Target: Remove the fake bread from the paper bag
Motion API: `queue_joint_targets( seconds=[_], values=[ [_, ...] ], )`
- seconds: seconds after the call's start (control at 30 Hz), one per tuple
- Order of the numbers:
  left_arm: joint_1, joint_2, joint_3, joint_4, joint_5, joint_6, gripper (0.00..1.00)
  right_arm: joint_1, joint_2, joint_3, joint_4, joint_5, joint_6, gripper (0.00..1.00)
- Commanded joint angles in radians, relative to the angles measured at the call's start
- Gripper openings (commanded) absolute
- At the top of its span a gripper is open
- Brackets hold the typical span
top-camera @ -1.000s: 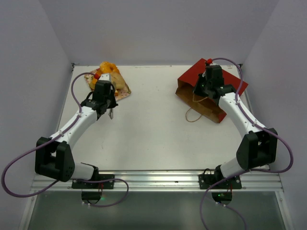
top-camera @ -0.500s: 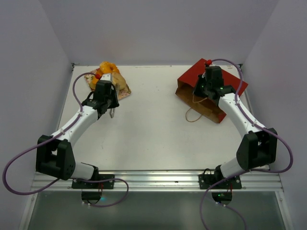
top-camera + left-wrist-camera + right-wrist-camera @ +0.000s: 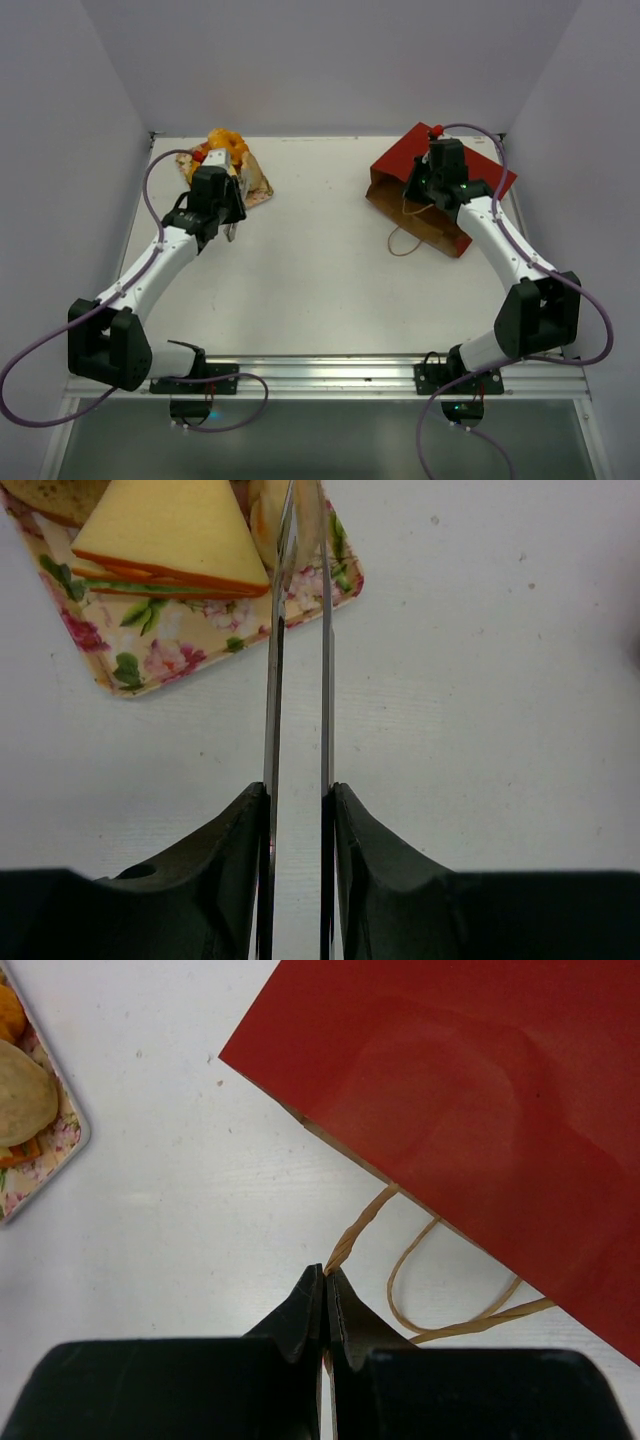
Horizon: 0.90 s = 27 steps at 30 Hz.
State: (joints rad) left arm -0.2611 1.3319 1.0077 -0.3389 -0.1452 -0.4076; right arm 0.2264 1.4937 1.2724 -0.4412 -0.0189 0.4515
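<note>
The fake bread (image 3: 225,150) lies piled on a floral tray (image 3: 255,190) at the back left. A yellow sandwich wedge (image 3: 170,530) shows in the left wrist view. My left gripper (image 3: 231,228) hangs over the tray's near corner. It holds metal tongs, whose two thin arms stand a little apart, open, with their tips (image 3: 305,510) beside a tan piece. The dark-red paper bag (image 3: 440,190) lies flat at the back right. My right gripper (image 3: 328,1272) is shut on one of the bag's cord handles (image 3: 360,1225), just outside the bag's mouth.
A second cord loop (image 3: 400,243) trails on the table in front of the bag. White walls close in the table at the back and both sides. Bare white table (image 3: 320,260) lies between the tray and the bag.
My left gripper has gone from shut to slightly open and has shifted a little back toward the tray. The right arm and the bag have not moved.
</note>
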Motion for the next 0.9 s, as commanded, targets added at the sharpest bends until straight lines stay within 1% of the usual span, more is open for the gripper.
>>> queue_joint_targets(
  seconds=[0.0,0.2,0.27,0.3,0.33,0.43,0.5,0.67,0.83,0.87],
  values=[
    [0.008,-0.071,0.023,0.012,0.015,0.009,0.36,-0.006,-0.047,-0.001,0.015,-0.021,-0.005,0.00],
    [0.008,-0.083,0.026,-0.006,0.087,0.010,0.37,-0.007,-0.047,0.008,0.001,-0.023,-0.005,0.00],
    [0.008,-0.085,0.020,0.003,0.140,0.001,0.37,-0.006,-0.055,0.005,-0.001,-0.023,-0.007,0.00],
    [0.008,-0.085,0.014,0.035,0.180,-0.003,0.37,-0.006,-0.056,0.004,-0.001,-0.023,-0.007,0.00],
    [0.006,-0.085,0.003,0.058,0.261,-0.017,0.37,-0.006,-0.058,0.004,-0.001,-0.021,-0.008,0.00],
    [-0.015,-0.082,-0.052,0.165,0.387,-0.048,0.37,-0.007,-0.061,0.010,-0.008,-0.023,-0.010,0.00],
    [-0.042,-0.068,-0.063,0.198,0.395,-0.056,0.37,-0.006,-0.062,0.012,-0.013,-0.029,-0.011,0.00],
    [-0.180,0.004,-0.043,0.227,0.363,-0.086,0.36,-0.006,-0.073,0.007,-0.017,-0.042,-0.011,0.00],
    [-0.317,0.097,-0.032,0.325,0.372,-0.155,0.36,-0.006,-0.076,0.012,-0.030,-0.055,-0.004,0.00],
    [-0.332,0.113,-0.031,0.368,0.374,-0.164,0.36,-0.006,-0.078,0.010,-0.033,-0.056,-0.005,0.00]
  ],
)
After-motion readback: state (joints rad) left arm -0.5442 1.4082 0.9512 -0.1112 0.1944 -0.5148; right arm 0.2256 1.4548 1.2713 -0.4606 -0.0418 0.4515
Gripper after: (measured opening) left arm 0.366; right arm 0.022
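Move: The red paper bag, its mouth open, lies some 52 cm to the left hand's right, 12 cm farther out and 9 cm lower. Its loose handle loop is about 42 cm right, 3 cm ahead and 16 cm below. The round bun lies 25 cm straight ahead and 12 cm below, with the tray's middle 7 cm to its left, 1 cm nearer and slightly lower. The right hand has the bag some 9 cm ahead, 10 cm right and 12 cm below. Still gripping the tongs, already parted, the left hand lifts them about 2 cm clear of the round bun, then swings right, faster and faster, roughly 17 cm towards the bag's mouth, drawing back 5 cm and sinking again as it turns nearly 30 degrees clockwise with its left side dipping. The right hand keeps its pinch on the bag's handle, easing up about a centimetre. ##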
